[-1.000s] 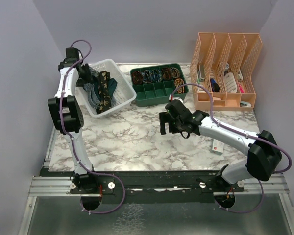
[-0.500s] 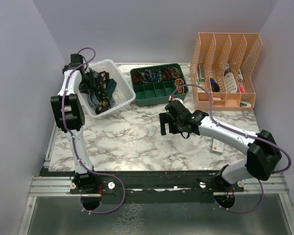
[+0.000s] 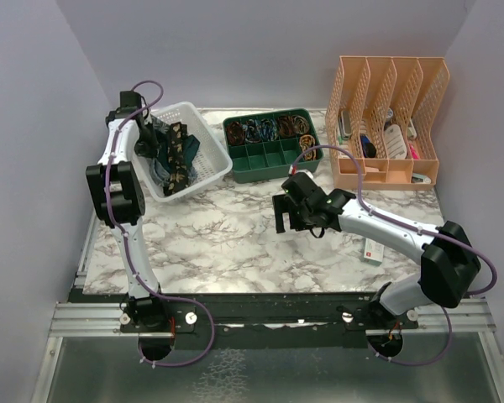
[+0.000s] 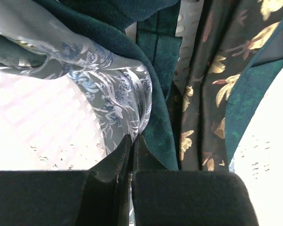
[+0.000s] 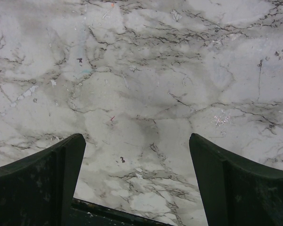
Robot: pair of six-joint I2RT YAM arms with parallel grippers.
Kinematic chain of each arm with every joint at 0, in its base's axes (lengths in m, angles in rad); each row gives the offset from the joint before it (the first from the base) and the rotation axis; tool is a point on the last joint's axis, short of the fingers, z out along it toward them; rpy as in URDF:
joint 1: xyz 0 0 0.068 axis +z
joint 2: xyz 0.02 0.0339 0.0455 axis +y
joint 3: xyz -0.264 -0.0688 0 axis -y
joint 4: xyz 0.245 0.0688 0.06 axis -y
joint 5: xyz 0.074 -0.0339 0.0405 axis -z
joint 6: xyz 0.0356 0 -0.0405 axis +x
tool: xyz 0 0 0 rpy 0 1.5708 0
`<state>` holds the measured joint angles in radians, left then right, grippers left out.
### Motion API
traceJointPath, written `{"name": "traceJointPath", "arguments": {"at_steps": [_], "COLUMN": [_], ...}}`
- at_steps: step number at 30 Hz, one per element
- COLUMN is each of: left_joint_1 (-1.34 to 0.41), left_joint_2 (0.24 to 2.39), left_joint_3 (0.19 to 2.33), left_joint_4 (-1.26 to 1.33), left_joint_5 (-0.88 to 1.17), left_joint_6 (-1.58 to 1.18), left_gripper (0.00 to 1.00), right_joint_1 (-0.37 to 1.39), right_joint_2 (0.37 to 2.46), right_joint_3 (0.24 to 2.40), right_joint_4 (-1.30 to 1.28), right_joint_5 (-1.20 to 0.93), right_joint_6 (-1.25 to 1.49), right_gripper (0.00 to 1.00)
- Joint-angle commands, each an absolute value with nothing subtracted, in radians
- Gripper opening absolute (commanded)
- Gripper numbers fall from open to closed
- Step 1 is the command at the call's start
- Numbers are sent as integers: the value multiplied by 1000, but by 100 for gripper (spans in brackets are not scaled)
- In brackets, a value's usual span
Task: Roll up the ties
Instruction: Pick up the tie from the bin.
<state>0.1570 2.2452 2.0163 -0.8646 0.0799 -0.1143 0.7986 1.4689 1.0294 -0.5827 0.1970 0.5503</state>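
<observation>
The ties lie heaped in a white basket [image 3: 216,175] at the back left. In the left wrist view a blue-grey patterned tie [image 4: 108,89] lies left of a dark teal tie [image 4: 155,117] and a black-brown tie with gold pattern [image 4: 203,94]. My left gripper [image 4: 132,140] reaches down into the basket and is shut, with an edge of the blue-grey tie pinched between its tips. From the top view, the left gripper [image 3: 151,144] is half hidden by the arm. My right gripper [image 5: 137,160] hovers open over bare marble [image 5: 146,70] at mid table, holding nothing.
A green compartment tray [image 3: 269,149] with small items stands right of the basket. An orange file rack [image 3: 391,117] fills the back right corner. A small white box [image 3: 371,250] lies by the right arm's forearm.
My left gripper came down a little further into the basket and went from open to shut, pinching the blue-grey tie. The right arm has not moved.
</observation>
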Motion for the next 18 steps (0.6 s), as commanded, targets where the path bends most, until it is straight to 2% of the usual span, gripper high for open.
{"name": "traceJointPath", "arguments": {"at_steps": [1, 10, 18], "left_joint_1": [161, 165, 169], "left_joint_2": [2125, 2004, 1857], "left_joint_3": [2108, 2212, 2307], "left_joint_4": [-874, -885, -886], "left_joint_5": [61, 106, 192], "left_joint_6": [-124, -163, -208], "left_gripper": [0, 0, 0], "right_joint_1": [800, 800, 800], "right_joint_2": [1469, 1421, 1278], "right_joint_3": [1045, 1052, 995], "right_joint_4": [-603, -600, -499], "right_joint_5": [207, 237, 237], "right_joint_6": [565, 571, 579], "right_gripper": [98, 99, 99]}}
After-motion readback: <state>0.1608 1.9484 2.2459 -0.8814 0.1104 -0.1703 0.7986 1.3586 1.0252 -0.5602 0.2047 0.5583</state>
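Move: My left fingers are already shut on the grey patterned tie in the white bin; its middle lies about 2 cm back, 2 cm right and a little below them. The black floral tie is some 7 cm right and 3 cm back, the bin's middle about 8 cm right and 2 cm back. The green box's middle stands some 32 cm right, level with them. From my open right hand the grey tie is roughly 31 cm left and 23 cm ahead, slightly lower. I keep the grey tie pinched and pull my left hand nearly straight up, quickly, some 23 cm, drawing the tie up from the other ties; I drift forward a couple of centimetres, then come back. As I rise I tilt the wrist about 30 degrees so the fingers point more forward. My empty right hand stays wide open and, late on, lifts about 4 cm. ##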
